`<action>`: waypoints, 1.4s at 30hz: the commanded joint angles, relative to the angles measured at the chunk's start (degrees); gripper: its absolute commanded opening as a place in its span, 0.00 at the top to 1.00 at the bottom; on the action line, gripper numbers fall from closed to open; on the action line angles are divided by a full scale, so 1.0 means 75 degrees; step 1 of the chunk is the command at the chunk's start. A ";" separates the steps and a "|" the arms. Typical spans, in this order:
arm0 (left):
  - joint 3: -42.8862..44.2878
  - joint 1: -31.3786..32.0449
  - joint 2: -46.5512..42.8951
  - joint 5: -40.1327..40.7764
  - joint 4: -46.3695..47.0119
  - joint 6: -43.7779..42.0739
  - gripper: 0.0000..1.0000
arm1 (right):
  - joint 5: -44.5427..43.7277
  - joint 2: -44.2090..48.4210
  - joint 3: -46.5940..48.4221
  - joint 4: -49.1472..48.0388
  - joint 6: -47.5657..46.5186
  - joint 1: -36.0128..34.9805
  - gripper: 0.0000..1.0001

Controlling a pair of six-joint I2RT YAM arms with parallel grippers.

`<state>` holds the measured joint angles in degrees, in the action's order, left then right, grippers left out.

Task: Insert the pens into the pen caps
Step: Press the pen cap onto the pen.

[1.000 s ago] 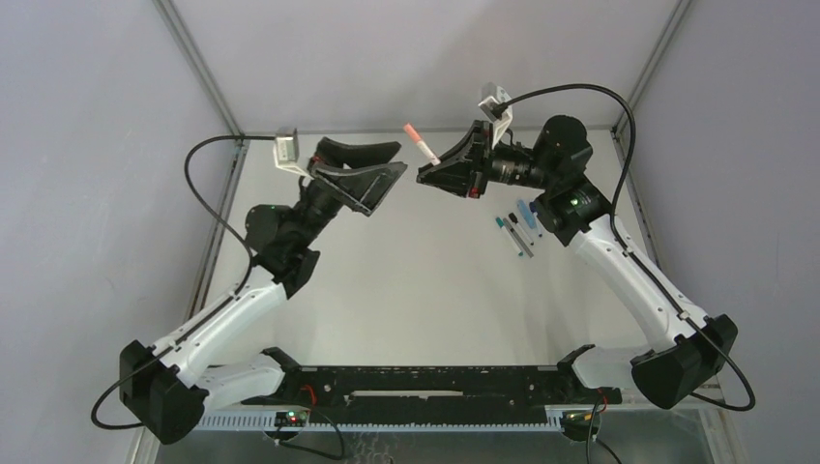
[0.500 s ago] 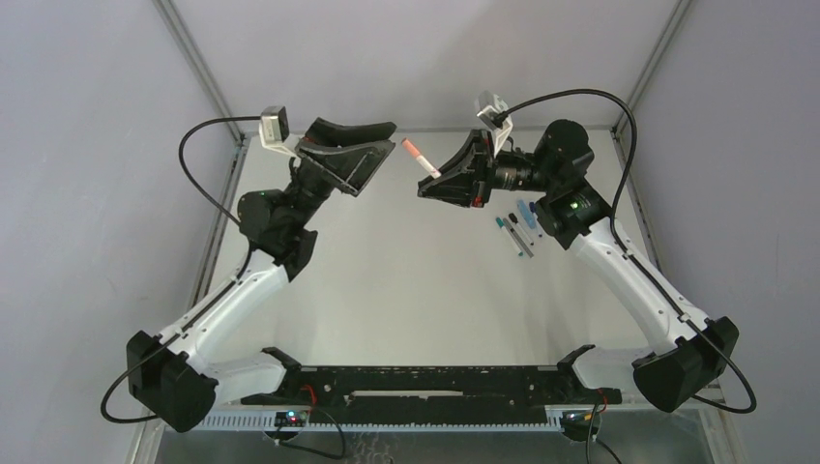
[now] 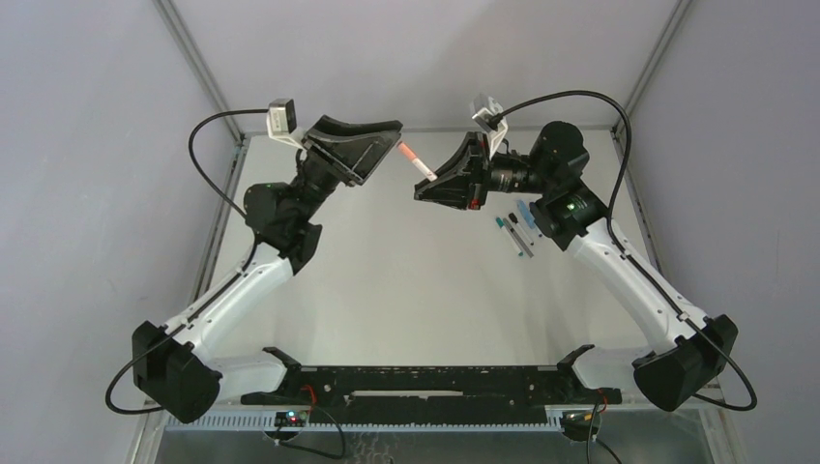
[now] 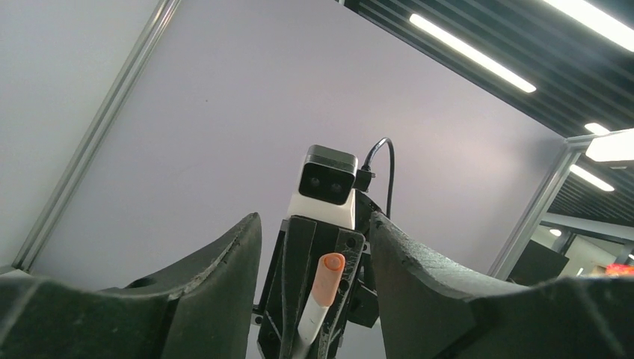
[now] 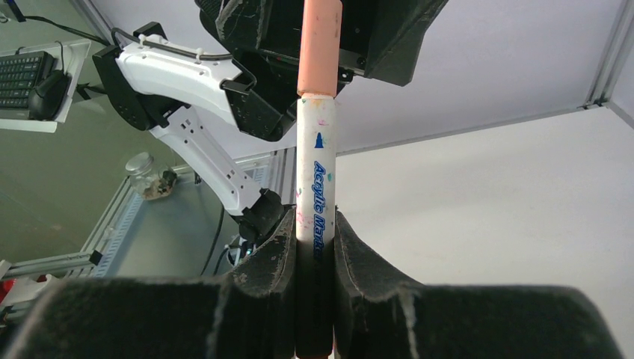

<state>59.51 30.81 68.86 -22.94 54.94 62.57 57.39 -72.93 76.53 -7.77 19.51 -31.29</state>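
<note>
My right gripper [image 5: 315,224] is shut on a white pen [image 5: 315,179] marked "Acrylic Marker" and holds it above the table. A salmon-pink pen cap [image 5: 320,45] sits on the pen's far end. In the top view the capped pen [image 3: 416,164] sticks up and to the left from the right gripper [image 3: 430,179], with its pink tip at the mouth of my left gripper [image 3: 392,135]. The left wrist view shows the cap [image 4: 329,278] end-on. The left gripper [image 4: 314,224] stands open on either side of the cap, and its fingers [image 4: 224,262] are apart from it.
Several other pens [image 3: 514,235], one of them light blue [image 3: 525,211], lie together on the table below the right wrist. The left arm's fingers [image 5: 389,37] fill the top of the right wrist view. Frame rails and grey walls edge the table.
My left gripper has risen to meet the pink cap, and its jaws have narrowed. The right gripper has tilted slightly with the pen still in it.
</note>
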 commanded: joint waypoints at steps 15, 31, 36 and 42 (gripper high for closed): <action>0.0637 0.0247 0.0099 -0.0234 -0.0142 -0.0258 0.52 | -0.0374 -0.0144 0.0006 -0.0241 0.0178 -0.0129 1.00; 0.0776 0.0340 0.0216 -0.0435 -0.0267 -0.0398 0.86 | -0.0418 -0.0155 0.0022 -0.0244 0.0211 -0.0147 1.00; 0.0739 0.0345 0.0225 -0.0610 -0.0470 -0.0507 1.00 | -0.0389 -0.0173 0.0100 -0.0347 0.0301 -0.0095 1.00; 0.0610 0.0428 0.0141 -0.0583 -0.1008 -0.0745 1.00 | -0.0479 -0.0211 0.0207 -0.0399 0.0323 -0.0071 1.00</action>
<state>61.71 32.77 70.50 -24.62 51.24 59.51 54.98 -74.06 76.53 -8.12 20.78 -31.83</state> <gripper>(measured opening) 0.171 0.229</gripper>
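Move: The orange pen cap is just off the open left fingertips, about 3 cm to the right, 1 cm back and 1 cm lower. The white pen it sits on slopes away below it, its middle roughly 6 cm to the left hand's right, 3 cm back and 6 cm lower, and is still pinched by the right fingers. From the right hand the cap is some 4 cm left, 3 cm forward and 6 cm above. The left hand eases about 2 cm to the right and very slightly down onto the upper end of the orange cap, hardly turning, while its fingers close from a bit over half open until they pinch the cap from both sides, the grip effort rising as they stop short of shut. The right hand keeps its hold on the pen, first carrying pen and cap about 1 cm forward with a little to the left, then staying nearly still while the left fingers shut. ##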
